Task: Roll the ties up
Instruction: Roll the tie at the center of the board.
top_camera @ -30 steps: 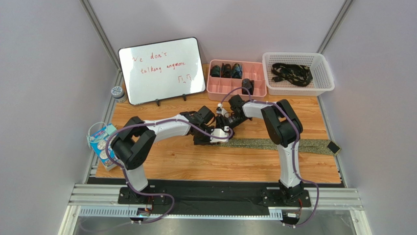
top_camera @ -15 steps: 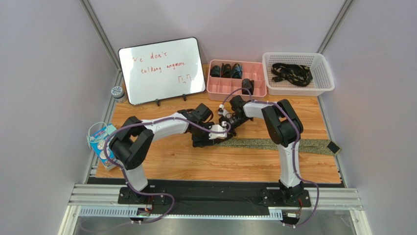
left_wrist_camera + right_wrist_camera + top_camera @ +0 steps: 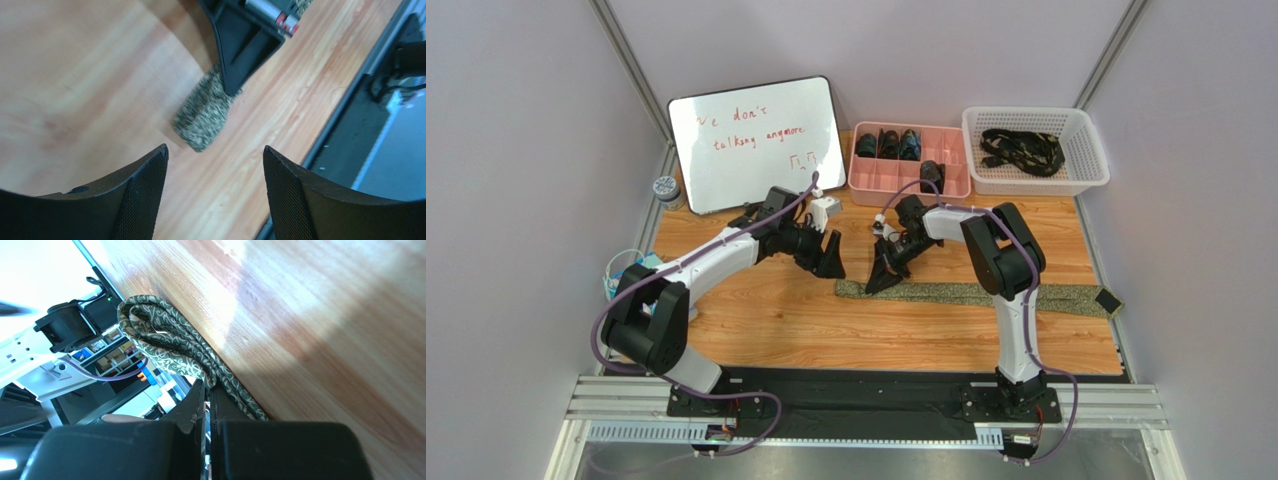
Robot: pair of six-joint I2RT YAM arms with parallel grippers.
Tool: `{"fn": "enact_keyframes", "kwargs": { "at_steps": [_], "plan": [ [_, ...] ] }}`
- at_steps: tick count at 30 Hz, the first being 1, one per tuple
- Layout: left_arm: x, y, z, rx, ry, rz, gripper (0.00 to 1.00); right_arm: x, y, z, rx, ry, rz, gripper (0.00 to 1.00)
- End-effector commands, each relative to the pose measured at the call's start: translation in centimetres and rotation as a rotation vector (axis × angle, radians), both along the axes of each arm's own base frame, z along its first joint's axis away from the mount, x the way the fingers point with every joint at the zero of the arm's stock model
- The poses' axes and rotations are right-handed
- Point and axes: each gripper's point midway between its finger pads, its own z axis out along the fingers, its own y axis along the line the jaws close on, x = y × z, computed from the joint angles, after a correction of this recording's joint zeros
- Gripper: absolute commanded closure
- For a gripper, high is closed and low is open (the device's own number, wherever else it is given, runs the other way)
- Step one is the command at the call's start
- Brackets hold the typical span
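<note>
An olive-green tie (image 3: 986,293) lies flat across the wooden table, its black end (image 3: 1109,300) at the far right. My right gripper (image 3: 884,278) is shut on the folded left end of the tie (image 3: 165,340), and the fabric is pinched between its fingertips (image 3: 207,385). My left gripper (image 3: 830,258) hangs open to the left of it, apart from the tie. In the left wrist view the tie's end (image 3: 202,120) lies beyond my open left gripper (image 3: 215,150), under the right gripper's fingers (image 3: 242,55). Black patterned ties (image 3: 1023,150) fill the white basket.
A whiteboard (image 3: 756,140) stands at the back left. A pink compartment tray (image 3: 946,185) with dark rolls sits behind the grippers, and a white basket (image 3: 1091,160) sits at the back right. A small box (image 3: 631,285) and a jar (image 3: 666,188) stand at the left edge.
My left gripper opened and drew back up, away from the tie. My right gripper closed on the tie's folded left end.
</note>
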Motion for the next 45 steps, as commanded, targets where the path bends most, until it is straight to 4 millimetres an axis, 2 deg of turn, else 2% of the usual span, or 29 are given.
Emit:
{"fn": "enact_keyframes", "kwargs": {
  "at_steps": [1,6,15,20,23,27,30,37,39,45],
  "plan": [
    [-1.0,-1.4,-1.3,-0.105,0.274,0.221,0.26,1.1,-0.6,-0.8,-0.073,-0.047,-0.016,1.00],
    [-0.3,-0.9,-3.8,-0.077,0.323,0.303,0.33,1.1,-0.7,-1.2,-0.087,-0.043,-0.017,1.00],
    [0.1,-1.4,-5.6,-0.070,0.381,0.334,0.48,1.3,-0.8,-1.5,-0.097,-0.046,-0.020,1.00],
    [0.0,-1.2,-6.1,-0.056,0.393,0.340,0.52,1.3,-0.8,-1.6,-0.102,-0.043,-0.020,1.00],
    [0.2,-1.4,-5.2,-0.076,0.383,0.341,0.63,1.3,-0.8,-1.7,-0.105,-0.042,-0.022,1.00],
    [0.4,-2.3,-3.2,-0.149,0.358,0.323,0.85,1.4,-0.8,-1.7,-0.108,-0.044,-0.025,1.00],
    [0.2,-3.0,-2.4,-0.166,0.358,0.300,0.97,1.4,-0.8,-1.9,-0.111,-0.040,-0.025,1.00],
    [-0.9,-5.2,-1.6,-0.220,0.382,0.244,1.00,1.3,-0.7,-1.8,-0.111,-0.036,-0.025,1.00],
    [-0.5,-6.0,-1.4,-0.239,0.376,0.233,1.00,1.4,-0.6,-1.8,-0.109,-0.039,-0.024,1.00],
    [0.2,-7.9,-2.9,-0.220,0.396,0.251,1.00,1.3,-0.5,-1.7,-0.106,-0.039,-0.023,1.00]
  ]
}}
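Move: The tie's folded loose end lies almost straight below the left gripper, about 8 cm down, 2 cm to its right and 1 cm back. The closed right gripper holds the tie some 7 cm right, 2 cm back and 9 cm below the left one; from the right gripper that end sits about 5 cm left, 1 cm ahead and 1 cm up. The pink tray is about 23 cm ahead and 13 cm right of the left gripper, 8 cm lower. Drop the open left gripper about 7 cm onto the tie's loose end, turning the wrist some 30 degrees as it sinks, and pinch the fabric there. Then raise it about 3 cm and carry the pinched end some 5 cm right, towards the right gripper. Keep the right gripper still, fingers shut on the tie. ##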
